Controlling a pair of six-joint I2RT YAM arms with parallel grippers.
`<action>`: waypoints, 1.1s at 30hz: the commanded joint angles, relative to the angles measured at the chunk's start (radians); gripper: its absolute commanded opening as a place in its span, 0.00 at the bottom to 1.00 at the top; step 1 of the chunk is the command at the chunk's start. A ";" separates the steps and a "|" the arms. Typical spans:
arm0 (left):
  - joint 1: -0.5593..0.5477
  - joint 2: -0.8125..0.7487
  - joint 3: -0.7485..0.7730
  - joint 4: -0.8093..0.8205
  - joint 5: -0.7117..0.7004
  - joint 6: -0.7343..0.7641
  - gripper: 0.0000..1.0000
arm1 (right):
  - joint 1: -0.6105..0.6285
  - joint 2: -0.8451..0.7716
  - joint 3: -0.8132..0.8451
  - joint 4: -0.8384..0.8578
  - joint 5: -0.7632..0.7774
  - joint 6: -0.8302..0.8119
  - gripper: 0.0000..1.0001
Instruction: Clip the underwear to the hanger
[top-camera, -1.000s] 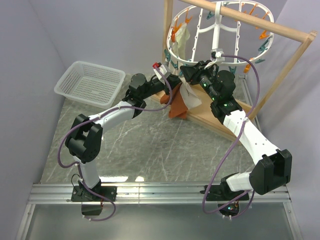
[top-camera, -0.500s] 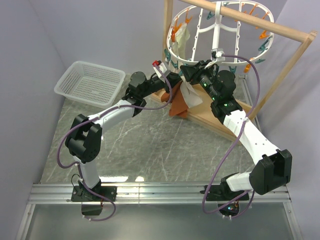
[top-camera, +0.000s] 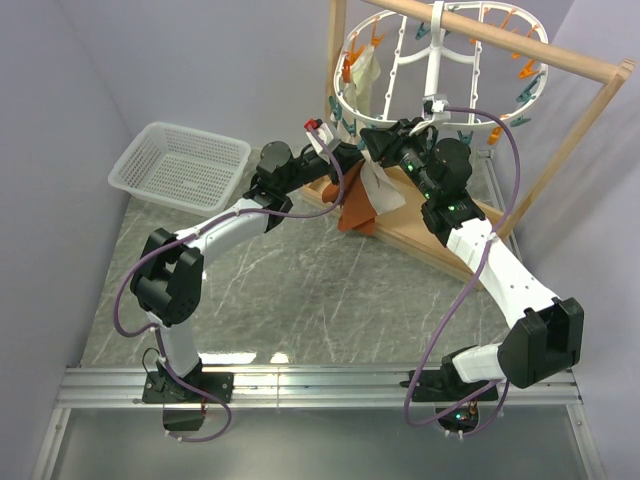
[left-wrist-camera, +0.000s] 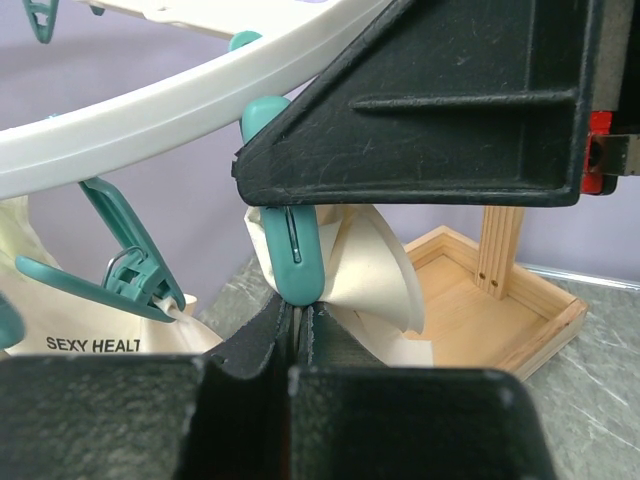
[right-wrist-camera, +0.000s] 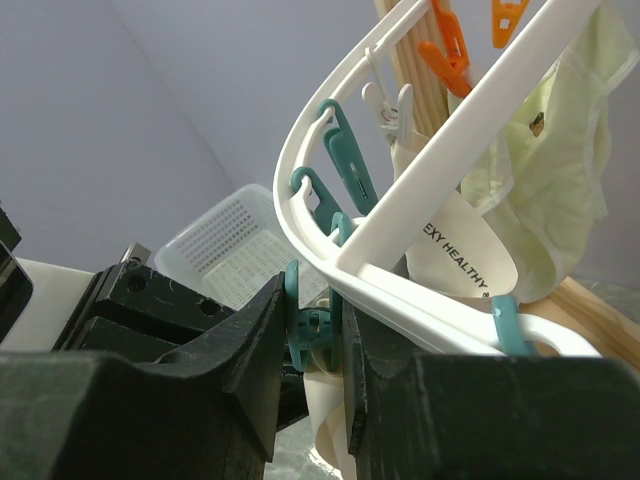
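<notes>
The white oval hanger (top-camera: 440, 70) hangs from a wooden rod, ringed with orange and teal clothespins. Under its near-left rim hangs the rust-orange underwear (top-camera: 357, 215), its cream waistband (left-wrist-camera: 375, 275) leading up to both grippers. My left gripper (left-wrist-camera: 297, 312) is shut on the waistband's edge, right below the tip of a teal clothespin (left-wrist-camera: 292, 260). My right gripper (right-wrist-camera: 316, 310) squeezes that same teal clothespin (right-wrist-camera: 300, 325) by its handles, just under the hanger's ring (right-wrist-camera: 420, 300). In the top view the left gripper (top-camera: 352, 152) and the right gripper (top-camera: 378, 143) meet tip to tip.
A pale yellow-green cloth (right-wrist-camera: 560, 170) and a cream band with printed letters (right-wrist-camera: 465, 250) hang clipped on the hanger. The wooden frame (top-camera: 560, 60) has a base tray (top-camera: 440, 245) behind the arms. A white mesh basket (top-camera: 180, 165) sits at the back left.
</notes>
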 joint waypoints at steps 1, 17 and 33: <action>-0.002 -0.014 0.073 0.070 0.017 0.005 0.00 | 0.001 0.015 0.054 0.017 -0.060 0.029 0.25; 0.002 0.005 0.107 0.072 0.013 0.008 0.00 | 0.001 0.012 0.060 0.006 -0.057 0.026 0.44; 0.002 -0.003 0.097 0.061 0.003 0.008 0.07 | 0.001 0.010 0.065 0.002 -0.059 0.026 0.57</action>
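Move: The teal clip sits right in the right hand's fingertips, handles squeezed together, its middle about 1 cm below that hand and roughly 3 cm above the left fingertips. The hanger rim runs about 2 cm above and 2 cm ahead of the right hand. The next teal clip is some 5 cm ahead and 3 cm left of that hand. The underwear's waistband, pinched by the left hand, lies about 4 cm under the right one. The teal clip's handles are released as the right fingers open steadily, from about a third to over half open, while that hand stays almost in place around the clip just under the rim. The left hand keeps holding the waistband up at the clip's jaws, hardly shifting, and its pinch only begins to slacken at the very end. ##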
